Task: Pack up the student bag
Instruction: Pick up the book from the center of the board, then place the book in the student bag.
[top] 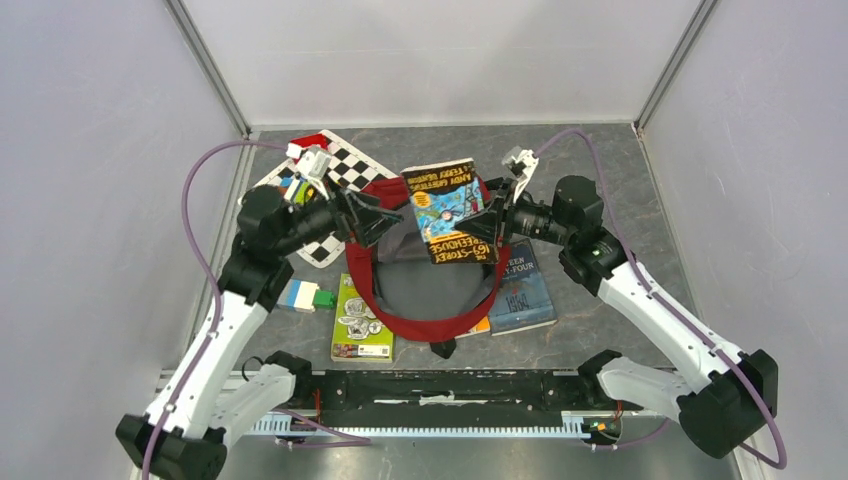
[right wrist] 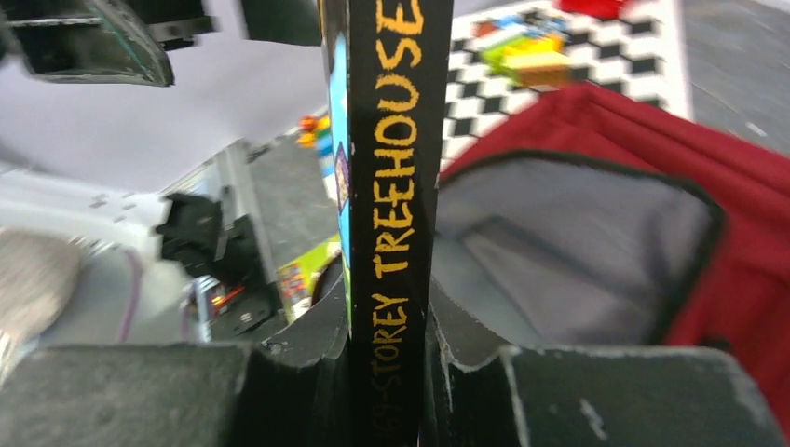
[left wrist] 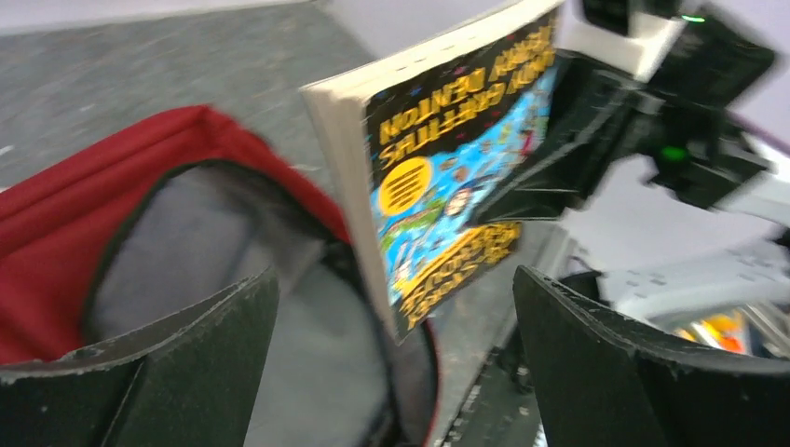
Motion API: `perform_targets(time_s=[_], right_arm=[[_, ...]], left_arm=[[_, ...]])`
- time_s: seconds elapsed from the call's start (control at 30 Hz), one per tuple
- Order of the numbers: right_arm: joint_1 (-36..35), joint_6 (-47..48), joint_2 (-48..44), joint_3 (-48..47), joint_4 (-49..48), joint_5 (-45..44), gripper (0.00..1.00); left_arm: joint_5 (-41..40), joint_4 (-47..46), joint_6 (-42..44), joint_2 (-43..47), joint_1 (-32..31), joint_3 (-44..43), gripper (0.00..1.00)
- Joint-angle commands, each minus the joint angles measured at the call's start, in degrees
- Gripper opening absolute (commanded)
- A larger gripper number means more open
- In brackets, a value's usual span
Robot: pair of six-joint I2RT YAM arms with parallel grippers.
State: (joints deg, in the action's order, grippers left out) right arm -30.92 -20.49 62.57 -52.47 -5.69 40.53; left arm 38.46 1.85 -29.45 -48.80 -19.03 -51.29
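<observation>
The student bag (top: 425, 322) lies in the middle of the table, dark red, its mouth open onto grey lining (right wrist: 568, 242). Above the mouth hangs a black paperback, the Treehouse book (top: 452, 210), held roughly flat, front cover up. My right gripper (right wrist: 391, 349) is shut on its spine, one finger pressed to each cover. My left gripper (left wrist: 396, 279) stands wide open just left of the book, over the bag's red rim (left wrist: 140, 158), holding nothing. In the top view the left gripper (top: 375, 215) and the right gripper (top: 492, 222) face each other across the book.
A chequered board (top: 345, 175) with toy bricks lies at the back left. A green book (top: 362, 318) and blue-white-green bricks (top: 305, 296) lie left of the bag. A blue book (top: 522, 290) lies to the bag's right. Grey walls close in three sides.
</observation>
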Motion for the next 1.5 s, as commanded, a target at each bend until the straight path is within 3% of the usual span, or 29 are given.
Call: perform_targets(time_s=[0.0,0.1,0.2,0.43,0.63,0.7,0.77,0.93,1.17,1.47], right_arm=[[1.3,-3.3,-2.8,2.4,3.1,-14.6,0.00],[1.0,-7.0,-3.9,5.0,4.4,-17.5,0.00],[-0.3,-13.0,-5.9,9.7,3.4,-21.4,0.00],[-2.4,-25.8,-11.5,19.0,0.9,-29.3,0.00],[-3.0,-26.7,-12.1,18.5,4.9,-29.4,0.00],[-3.1,-28.4,-13.1,19.4,5.4,-30.2,0.00],[-3.1,-31.2,-14.6,21.0,5.5,-31.7,0.00],[-3.3,-37.4,-16.9,24.4,3.1,-31.7,0.00],[-6.3,-40.9,-15.3,24.5,0.4,-31.4,0.00],[-15.7,-43.4,-6.6,22.8,-6.9,-33.7,0.00]], left_arm=[[-17.3,20.8,15.8,-9.7,0.2,-6.2,1.00],[-22.6,25.6,17.2,-17.9,1.0,-9.3,1.00],[-22.7,25.8,18.2,-24.4,1.1,-10.7,1.00],[-17.3,29.2,16.3,-40.1,1.3,-18.8,1.00],[-9.7,27.9,14.1,-44.8,1.3,-19.1,0.99],[-7.7,26.7,12.5,-45.7,1.3,-18.2,0.92],[-5.9,27.7,11.6,-47.4,1.3,-19.1,0.74],[1.2,26.8,10.4,-47.2,1.3,-20.6,0.04],[7.1,17.9,7.4,-38.6,1.2,-20.6,0.02],[6.2,3.4,2.4,-30.1,1.3,-15.9,0.02]])
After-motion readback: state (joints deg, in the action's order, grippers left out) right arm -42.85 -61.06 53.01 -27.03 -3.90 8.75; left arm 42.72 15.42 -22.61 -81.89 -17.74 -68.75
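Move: Below and ahead of the open left hand, the left rim of the bag's opening lies roughly 10 cm forward, 3 cm to its left and 25 cm down; the book in the right hand is some 14 cm to the left hand's right, about level with it. The right hand has the middle of the bag opening about 10 cm to its left, 2 cm forward and 24 cm below, with the blue book 13 cm to its right, neither ahead nor back, and 30 cm down. Diving forward and down some 23 cm with its wrist tipping down, the left hand shuts on the bag's rim and pulls it up about 14 cm, tilting partly back up. Meanwhile the right hand, still pinching the book by its spine, lowers it about 15 cm into the bag opening, swinging right and partly back again while drawing back slightly, tipping down and turning clockwise. ##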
